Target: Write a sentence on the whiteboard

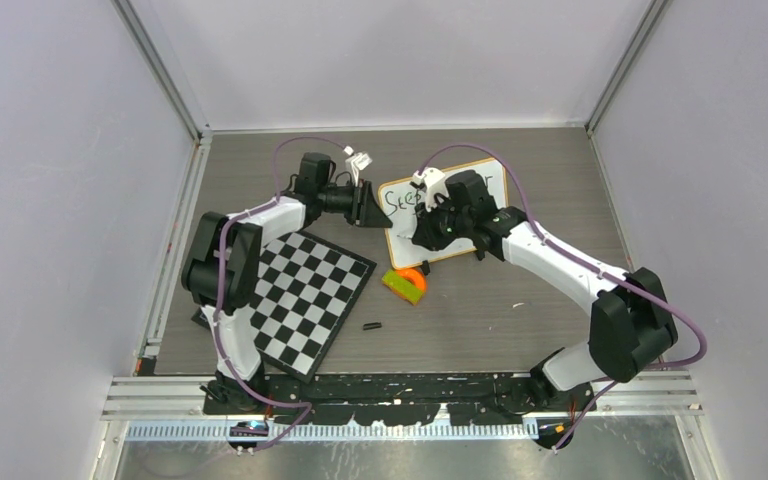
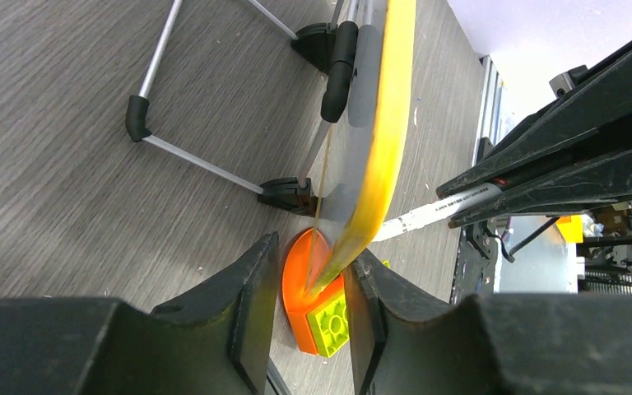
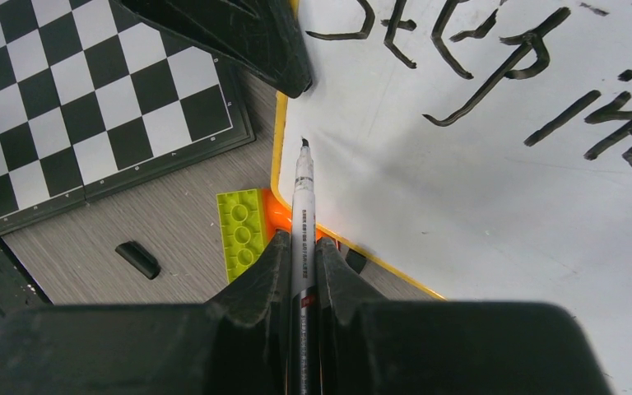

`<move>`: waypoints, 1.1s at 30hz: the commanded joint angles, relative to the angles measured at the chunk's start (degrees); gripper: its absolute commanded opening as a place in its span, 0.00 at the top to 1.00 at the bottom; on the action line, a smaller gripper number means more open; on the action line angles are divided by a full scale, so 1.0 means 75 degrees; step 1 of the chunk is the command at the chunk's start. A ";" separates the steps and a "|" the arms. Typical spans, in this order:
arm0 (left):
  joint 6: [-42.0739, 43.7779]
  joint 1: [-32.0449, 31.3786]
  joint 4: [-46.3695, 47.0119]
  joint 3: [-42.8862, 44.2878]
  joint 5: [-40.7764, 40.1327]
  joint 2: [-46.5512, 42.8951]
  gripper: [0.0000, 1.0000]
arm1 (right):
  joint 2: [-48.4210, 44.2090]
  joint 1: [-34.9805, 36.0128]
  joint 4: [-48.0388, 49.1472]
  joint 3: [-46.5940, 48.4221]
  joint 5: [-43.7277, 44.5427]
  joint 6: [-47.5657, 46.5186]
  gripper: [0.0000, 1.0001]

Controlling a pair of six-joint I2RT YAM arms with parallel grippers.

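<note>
The whiteboard (image 1: 485,185) stands tilted on its feet at the table's middle back. Dark handwriting (image 3: 477,58) on it reads "Step" and the start of a word, "int"; in the top view "Step" (image 1: 400,198) and an "r" near the right edge show. My right gripper (image 3: 302,243) is shut on a white marker (image 3: 303,197), its tip at the board face near the left edge, below "Step". In the top view the right gripper (image 1: 430,222) covers the board's middle. My left gripper (image 2: 317,251) straddles the board's left edge (image 2: 383,140): one finger touches the front, the other stands off the back. It also shows in the top view (image 1: 368,205).
An orange and lime-green brick block (image 1: 405,284) lies just in front of the board's lower left corner. A black-and-white chequered board (image 1: 300,295) lies to the left. A small black cap (image 1: 371,326) lies on the table in front. The board's wire stand (image 2: 197,160) sits behind it.
</note>
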 commanded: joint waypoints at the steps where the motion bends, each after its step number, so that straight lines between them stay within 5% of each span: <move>1: -0.0105 -0.0064 0.0549 0.0281 0.0138 0.0034 0.63 | -0.0059 0.0043 0.0445 0.0032 -0.0022 -0.0062 1.00; 15: -0.0254 -0.0146 0.0736 0.0374 0.0130 0.0237 1.00 | 0.0086 0.0046 0.0477 0.0222 0.0186 -0.0114 1.00; 33: 0.0267 -0.0153 0.0260 0.0427 0.0032 0.0189 1.00 | 0.0290 -0.0028 0.0507 0.0630 0.0819 -0.0215 1.00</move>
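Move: The whiteboard's left edge lies about 1 cm to the left hand's right, level with it, already between the parted fingers. The green-and-orange brick is some 12 cm back, 3 cm right and 12 cm below. The right hand's marker is aimed at the blank patch under the lettering, about 2 cm ahead, 3 cm left and 4 cm below that hand; the first written letters stand 8 cm ahead and 2 cm left, 1 cm lower. The whiteboard's left edge gets pinched: the left hand slides about 1 cm right, onto the board, while its fingers shut from a third open to nearly closed, then holds there. The right hand, still gripping the marker, first stays put, then eases roughly 1 cm forward and slightly down, bringing the pen over the blank patch beneath the first letters. ##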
